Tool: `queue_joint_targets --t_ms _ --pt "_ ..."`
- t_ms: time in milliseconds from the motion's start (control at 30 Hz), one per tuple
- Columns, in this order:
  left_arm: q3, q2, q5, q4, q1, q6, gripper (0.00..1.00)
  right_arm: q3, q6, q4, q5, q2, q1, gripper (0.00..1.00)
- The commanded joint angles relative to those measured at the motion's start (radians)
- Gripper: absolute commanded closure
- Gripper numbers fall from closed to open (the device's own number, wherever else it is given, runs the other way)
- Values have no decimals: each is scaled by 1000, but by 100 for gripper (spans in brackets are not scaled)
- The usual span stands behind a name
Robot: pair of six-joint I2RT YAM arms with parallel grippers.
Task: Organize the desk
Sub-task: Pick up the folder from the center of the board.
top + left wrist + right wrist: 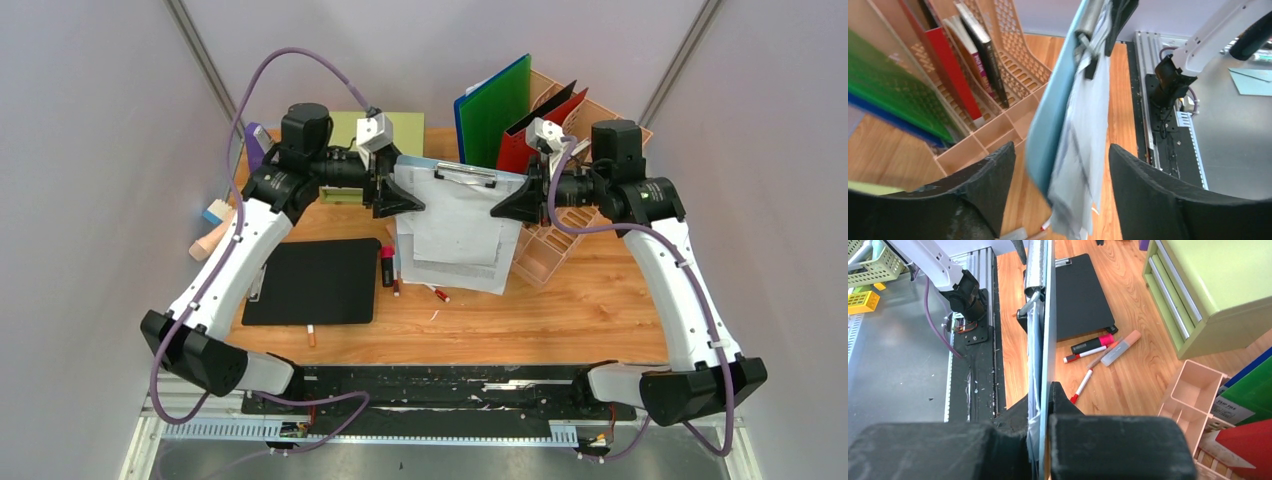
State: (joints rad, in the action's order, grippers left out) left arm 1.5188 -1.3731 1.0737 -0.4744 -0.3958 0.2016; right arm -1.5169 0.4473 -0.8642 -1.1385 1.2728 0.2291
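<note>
A light-blue clipboard (pixel 455 215) with several grey-white papers clipped to it hangs upright above the orange-brown wooden desk (pixel 580 320). My right gripper (pixel 510 207) is shut on its right edge; in the right wrist view the jaws (pixel 1043 400) pinch board and paper (pixel 1049 315) tightly. My left gripper (pixel 405 200) stands open at the board's left edge. In the left wrist view the board and papers (pixel 1053 125) hang between the spread fingers (pixel 1060 160) without touching either one.
A black clipboard (pixel 312 281) lies at the left of the desk, with a pink highlighter (pixel 1093 344) and pens (pixel 1082 385) beside it. A pink file organizer (pixel 545 250) with a green folder (pixel 495 110) and a red folder stands at the back right. An olive-green drawer chest (pixel 1208 285) stands behind.
</note>
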Motion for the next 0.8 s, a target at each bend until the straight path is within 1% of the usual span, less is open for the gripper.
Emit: queue_joint_targets --t_ms 0,33,67,100,167,200,233,267,300,367,433,467,500,567,667,767 --pt "63 -24 49 17 -48 40 31 8 32 -1 -66 -39 -20 100" --pt "70 -27 51 16 -58 42 35 13 35 -4 -66 -41 -23 100" --pt "75 -35 55 14 -62 42 41 17 37 -7 -66 -43 -26 100" --pt "82 -38 57 13 -70 40 44 18 39 -10 -66 -45 -30 100" --pt "91 -52 59 8 -83 40 59 18 42 -14 -64 -48 -38 100" --pt "92 -59 61 6 -87 40 62 19 43 -17 -59 -49 -42 100" --pt "95 -67 60 5 -95 40 70 19 43 -17 -54 -49 -46 100" --pt "97 -71 58 4 -105 39 75 18 43 -20 -46 -50 -48 100" --pt "101 -78 57 4 -110 36 85 18 43 -22 -34 -50 -51 100" --pt "106 -91 47 20 -125 -2 99 18 36 -25 -4 -52 -58 100" --pt "106 -100 25 60 -139 -51 100 15 17 -25 41 -53 -66 99" --pt "107 -102 -12 74 -150 -73 100 11 3 -25 79 -52 -69 93" --pt "109 -107 -37 103 -156 -111 100 7 -15 -24 119 -51 -73 83" --pt "132 -123 -133 121 -173 -157 100 5 -50 -24 193 -56 -98 63" --pt "220 -162 -205 126 -189 -227 100 18 -82 -17 248 -79 -156 36" --pt "307 -221 -250 115 -207 -299 100 29 -119 5 298 -111 -233 17"
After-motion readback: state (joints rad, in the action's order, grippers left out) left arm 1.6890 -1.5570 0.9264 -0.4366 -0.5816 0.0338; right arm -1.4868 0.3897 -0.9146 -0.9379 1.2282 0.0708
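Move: The folder hangs upright between the grippers, its right edge already pinched by the right hand. Its middle lies some 9 cm right of the open left hand, 2 cm back and 4 cm below; from the right hand, about 9 cm left, 2 cm back and 4 cm below. On the desk some 27 cm below the left hand, the markers lie 4 cm left and 3 cm ahead. The organizer rack stands about 12 cm right and 18 cm ahead of the right hand, 20 cm below. Bring the left gripper about 4 cm right, easing slightly back, while closing its fingers on the folder's left edge; keep the right grip until they are shut. Then open the right fingers to about three quarters and draw that hand some 4 cm right and 3 cm forward, swinging it clockwise about 15 degrees, as the left carries the folder on to the right and curves forward. ##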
